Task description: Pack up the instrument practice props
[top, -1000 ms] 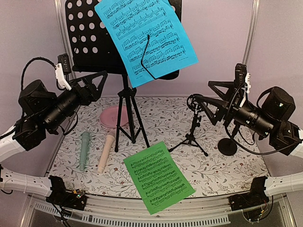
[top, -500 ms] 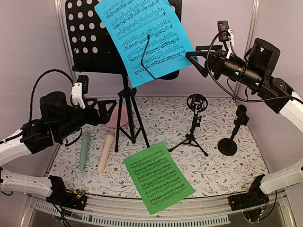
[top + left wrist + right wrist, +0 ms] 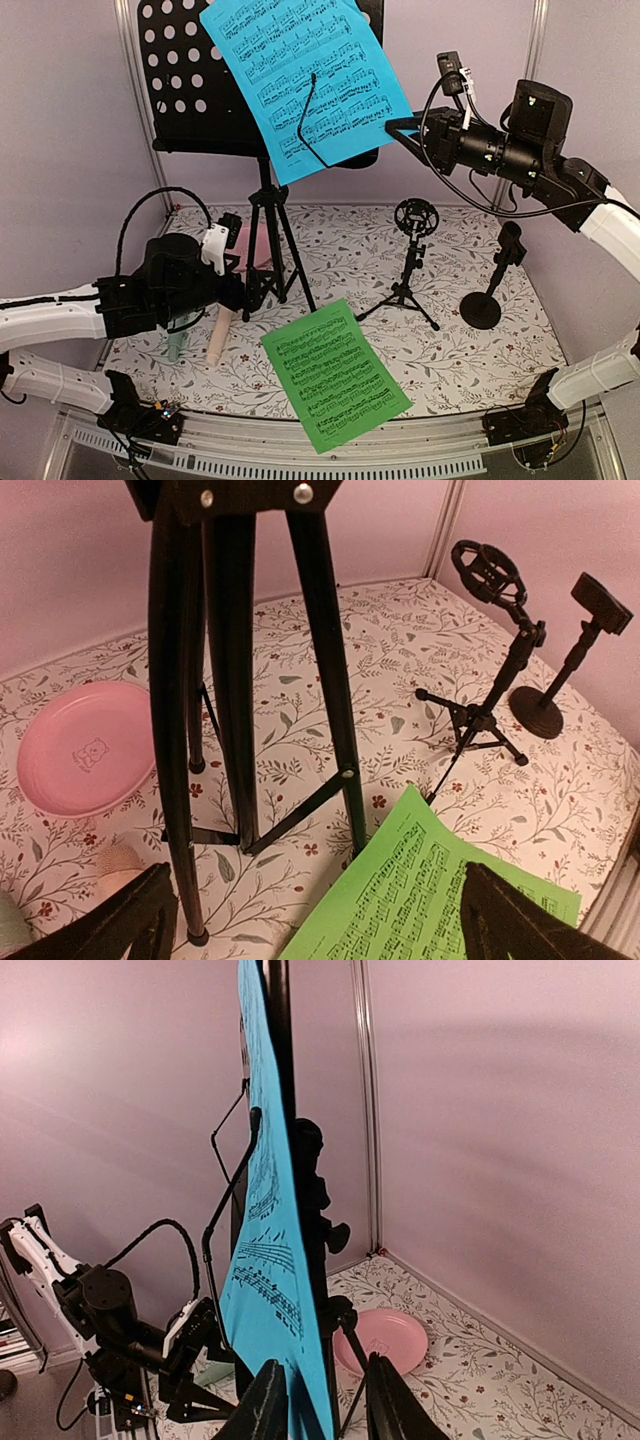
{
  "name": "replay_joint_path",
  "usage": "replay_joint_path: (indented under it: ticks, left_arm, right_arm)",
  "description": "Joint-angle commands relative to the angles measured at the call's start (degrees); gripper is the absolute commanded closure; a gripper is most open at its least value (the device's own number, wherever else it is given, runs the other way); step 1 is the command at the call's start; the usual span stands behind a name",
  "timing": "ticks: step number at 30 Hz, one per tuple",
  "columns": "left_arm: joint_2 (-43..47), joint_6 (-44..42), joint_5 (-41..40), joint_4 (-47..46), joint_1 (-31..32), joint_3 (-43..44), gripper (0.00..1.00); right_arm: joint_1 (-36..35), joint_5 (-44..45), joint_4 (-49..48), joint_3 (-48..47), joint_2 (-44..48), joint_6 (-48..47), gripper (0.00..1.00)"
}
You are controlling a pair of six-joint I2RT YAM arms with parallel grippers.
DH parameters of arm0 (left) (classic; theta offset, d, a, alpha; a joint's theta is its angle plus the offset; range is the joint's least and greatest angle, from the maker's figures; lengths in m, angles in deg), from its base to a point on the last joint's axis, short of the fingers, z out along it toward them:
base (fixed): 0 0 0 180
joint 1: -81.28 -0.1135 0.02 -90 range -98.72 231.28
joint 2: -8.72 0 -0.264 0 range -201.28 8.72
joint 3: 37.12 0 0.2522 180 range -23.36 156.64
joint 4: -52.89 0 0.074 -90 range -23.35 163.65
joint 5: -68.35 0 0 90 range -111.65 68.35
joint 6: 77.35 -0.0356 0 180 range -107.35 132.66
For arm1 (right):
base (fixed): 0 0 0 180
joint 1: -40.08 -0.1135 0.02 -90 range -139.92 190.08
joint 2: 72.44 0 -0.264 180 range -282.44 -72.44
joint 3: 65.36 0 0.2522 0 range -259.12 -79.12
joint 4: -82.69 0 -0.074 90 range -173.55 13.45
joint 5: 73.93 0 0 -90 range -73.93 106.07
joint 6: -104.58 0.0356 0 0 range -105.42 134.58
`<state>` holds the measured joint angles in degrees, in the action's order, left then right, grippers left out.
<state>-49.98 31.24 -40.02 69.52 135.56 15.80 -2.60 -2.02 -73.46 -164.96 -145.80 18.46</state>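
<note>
A blue music sheet [image 3: 300, 80] leans on the black perforated music desk [image 3: 185, 80], which stands on tripod legs [image 3: 272, 240]. My right gripper [image 3: 398, 128] is raised at the sheet's right edge. Its narrowed jaws [image 3: 325, 1410] straddle the blue sheet [image 3: 270, 1260], with a gap showing on one side. My left gripper [image 3: 320, 930] hangs wide open and low, holding nothing, beside the left tripod leg [image 3: 240, 680], with the green music sheet [image 3: 430, 890] further forward and to the right. The peach microphone [image 3: 218, 335] and mint microphone [image 3: 175, 350] lie partly hidden under the left arm.
A small black microphone tripod with a ring mount [image 3: 408, 270] stands mid-mat, and a round-based black holder [image 3: 490, 295] to its right. A pink plate [image 3: 80, 750] lies behind the stand's legs. Walls close the back and sides.
The left arm dropped low toward the stand's legs and opened wide. The right arm rose from beside the small tripod to the blue sheet's edge, and its jaws narrowed.
</note>
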Motion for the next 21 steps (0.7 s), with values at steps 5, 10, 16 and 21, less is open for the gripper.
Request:
replay_joint_path:
  ticks: [5,10,16,21]
  left_arm:
    - [0.04,-3.12,-0.72,-7.24,-0.76,-1.79,0.01]
    - [0.33,-3.89,-1.73,-6.80,-0.76,-2.58,0.01]
    - [0.93,-3.99,-1.62,-6.49,-0.76,-3.07,0.01]
    - [1.61,-3.92,-1.67,-6.67,-0.78,-3.56,0.01]
  right_arm:
    - [0.31,-3.75,0.22,0.76,3.46,-1.24,0.80]
    - [0.31,-3.30,0.19,0.67,2.93,-0.77,0.92]
    - [0.31,-3.29,0.09,0.21,1.91,-0.72,1.00]
    - [0.27,0.28,-0.10,-1.08,2.95,-1.45,1.00]
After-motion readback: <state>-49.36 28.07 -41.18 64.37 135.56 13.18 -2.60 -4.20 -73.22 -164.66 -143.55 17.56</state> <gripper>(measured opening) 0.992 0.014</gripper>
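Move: The right hand is already at the lower right corner of the blue sheet, which lies about 2 cm to its left and 1 cm back, between the part-open fingers but off-centre. The black clip arm over the sheet is roughly 13 cm to its left, level ahead and about 2 cm higher; the middle of the music stand board is some 20 cm left, 3 cm farther out and 8 cm up. From the left hand that corner is about 23 cm right, 1 cm ahead and 26 cm above. The right hand eases back about 2 cm, rising some 1.5 cm with it, so that the blue sheet's edge comes midway between the fingertips, while the hand keeps pointing left and forward with hardly any turn of the wrist. The fingers close from about a third open to fully shut, pinching the sheet at its lower right corner, and the hand then stays nearly in place with that pinch, settling back by less than half a centimetre. ##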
